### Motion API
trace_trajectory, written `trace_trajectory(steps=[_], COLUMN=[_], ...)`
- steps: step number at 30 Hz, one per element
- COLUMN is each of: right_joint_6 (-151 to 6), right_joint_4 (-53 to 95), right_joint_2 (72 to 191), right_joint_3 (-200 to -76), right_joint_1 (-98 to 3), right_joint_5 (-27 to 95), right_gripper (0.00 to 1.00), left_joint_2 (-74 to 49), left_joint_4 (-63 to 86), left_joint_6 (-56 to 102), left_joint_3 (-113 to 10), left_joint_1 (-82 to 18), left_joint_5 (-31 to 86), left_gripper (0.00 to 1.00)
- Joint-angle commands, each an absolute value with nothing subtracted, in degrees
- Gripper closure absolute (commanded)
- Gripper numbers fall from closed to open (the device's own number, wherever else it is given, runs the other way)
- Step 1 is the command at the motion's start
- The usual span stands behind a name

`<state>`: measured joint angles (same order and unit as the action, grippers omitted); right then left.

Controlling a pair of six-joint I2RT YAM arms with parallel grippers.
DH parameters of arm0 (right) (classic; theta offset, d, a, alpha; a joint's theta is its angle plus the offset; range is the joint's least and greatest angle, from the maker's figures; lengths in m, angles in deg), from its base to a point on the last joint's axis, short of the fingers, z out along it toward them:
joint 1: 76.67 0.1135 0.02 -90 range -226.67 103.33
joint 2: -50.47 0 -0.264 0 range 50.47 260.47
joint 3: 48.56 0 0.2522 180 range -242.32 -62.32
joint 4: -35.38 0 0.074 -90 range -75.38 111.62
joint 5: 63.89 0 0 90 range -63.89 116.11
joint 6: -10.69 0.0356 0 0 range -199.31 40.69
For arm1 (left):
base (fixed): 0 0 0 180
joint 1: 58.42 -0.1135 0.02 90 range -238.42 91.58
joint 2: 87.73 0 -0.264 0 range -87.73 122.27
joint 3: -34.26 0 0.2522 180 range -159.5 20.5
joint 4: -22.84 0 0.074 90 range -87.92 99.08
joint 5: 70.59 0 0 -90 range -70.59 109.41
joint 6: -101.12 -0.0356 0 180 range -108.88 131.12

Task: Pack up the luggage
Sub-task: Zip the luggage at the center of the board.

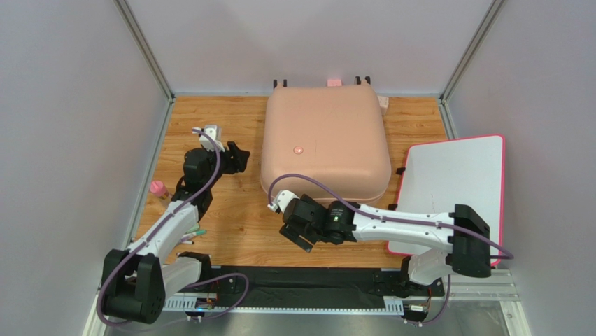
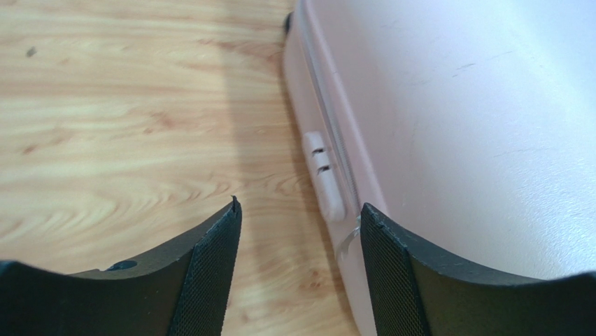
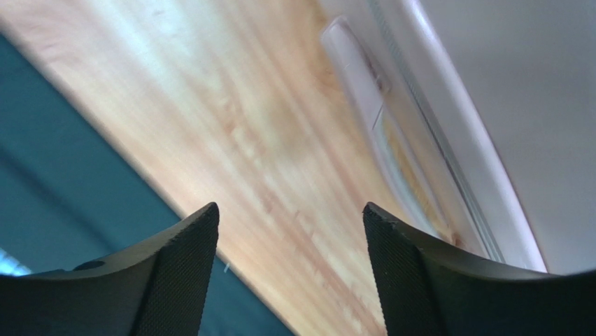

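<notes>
The luggage [image 1: 325,143], a pale pink hard-shell suitcase, lies closed and flat at the back middle of the wooden table, with a small round emblem on its shell. My left gripper [image 1: 238,157] hovers just off its left side, open and holding nothing. In the left wrist view the gripper [image 2: 299,210] frames bare wood, and the luggage [image 2: 455,126] with its side latch [image 2: 323,175] is beside the right finger. My right gripper [image 1: 299,238] is low by the suitcase's front left corner, open and holding nothing. The right wrist view shows this gripper [image 3: 290,210] over wood, with the luggage [image 3: 490,105] at right.
A flat white board with a pink rim [image 1: 455,182] lies to the right of the suitcase. A small pink bottle [image 1: 158,187] and some green pens [image 1: 192,231] sit near the left wall. A black mat [image 1: 301,280] runs along the near edge. Walls close in on three sides.
</notes>
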<state>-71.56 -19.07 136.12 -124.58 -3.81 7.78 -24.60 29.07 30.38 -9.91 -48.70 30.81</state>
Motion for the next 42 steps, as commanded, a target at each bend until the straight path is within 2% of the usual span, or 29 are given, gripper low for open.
trace_trajectory(steps=[1,5,7,9,10,12,13,14,16,17,19,22,26,35,42], right_joint_6=[-67.89,-67.36,-66.92,-64.48,-63.5,-61.91,-61.04,-60.85,-59.81,-58.93,-55.17,-51.11,-47.59,-46.0,-55.3], right_joint_4=[-28.82,-29.53,-29.53,-30.06,-30.76,-31.82,-31.3,-29.81,-26.39,-25.24,-20.86,-15.06,-13.36,-14.15,-8.97], right_joint_2=[128.0,122.64,120.62,119.47,119.38,119.47,120.08,120.78,122.97,123.77,125.78,127.02,132.36,149.86,155.67], right_joint_3=[-130.95,-135.86,-137.72,-141.13,-142.72,-145.53,-145.9,-146.16,-145.99,-145.55,-143.72,-140.2,-140.44,-145.63,-147.3], right_joint_1=[-2.14,-2.14,-2.14,-3.53,-5.8,-19.31,-24.41,-34.29,-43.4,-51.62,-61.58,-68.11,-72.79,-73.42,-69.2], right_joint_5=[11.16,11.34,6.55,-0.4,-2.35,1.39,2.45,3.51,6.58,9.21,17.53,19.34,20.22,20.48,33.92], right_gripper=[0.19,0.18,0.16,0.1,0.03,0.01,0.01,0.0,0.0,0.0,0.0,0.0,0.0,0.0,0.04], left_joint_2=[-29.96,-35.51,-37.98,-38.51,-38.34,-36.68,-36.06,-35.35,-33.59,-33.15,-32.1,-31.04,-27.01,-17.33,-20.05], left_joint_4=[14.55,10.14,9.35,10.3,10.75,11.63,11.98,12.24,12.51,12.33,11.98,12.86,15.14,18.48,26.74], left_joint_6=[32.47,35.1,35.99,36.43,36.6,37.04,37.48,37.57,37.75,37.75,37.57,37.92,39.06,40.21,36.88], left_joint_3=[-12.45,-11.84,-11.14,-10.61,-10.44,-10.61,-10.87,-10.96,-11.57,-11.84,-12.72,-13.16,-13.95,-17.64,-10.54], left_joint_1=[-48.93,-48.84,-48.93,-48.84,-48.84,-48.66,-48.49,-48.14,-48.05,-48.05,-48.05,-47.96,-47.52,-41.72,-39.0], left_joint_5=[22.77,23.97,25.55,26.7,28.1,29.34,29.69,29.87,30.65,30.75,30.66,30.92,31.01,27.58,29.86], left_gripper=[0.3,0.28,0.28,0.29,0.31,0.35,0.35,0.35,0.35,0.35,0.35,0.36,0.36,0.34,0.35])
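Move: The zip pull on the suitcase's left side lies about 3 cm ahead of the left hand, 5 cm to its right and 7 cm lower; the lock sits some 6 cm beyond the pull. The suitcase's right side near the rear corner, where the right hand is bound, is roughly 33 cm ahead, 26 cm right and 3 cm up from that hand. The carry handle is about 8 cm ahead and 8 cm right, nearly level; the pale block some 39 cm ahead, 26 cm right and 8 cm lower. Up first by nearly 20 cm, the right hand swings forward and right over the suitcase's front right corner, turning about 85 degrees clockwise and opening wide, then sinks beside the rear of the right side, where its left finger comes to bear. Meanwhile the left hand, still open, backs off slightly left, then works right, down and a little forward towards the zip pull, tipping downward. ##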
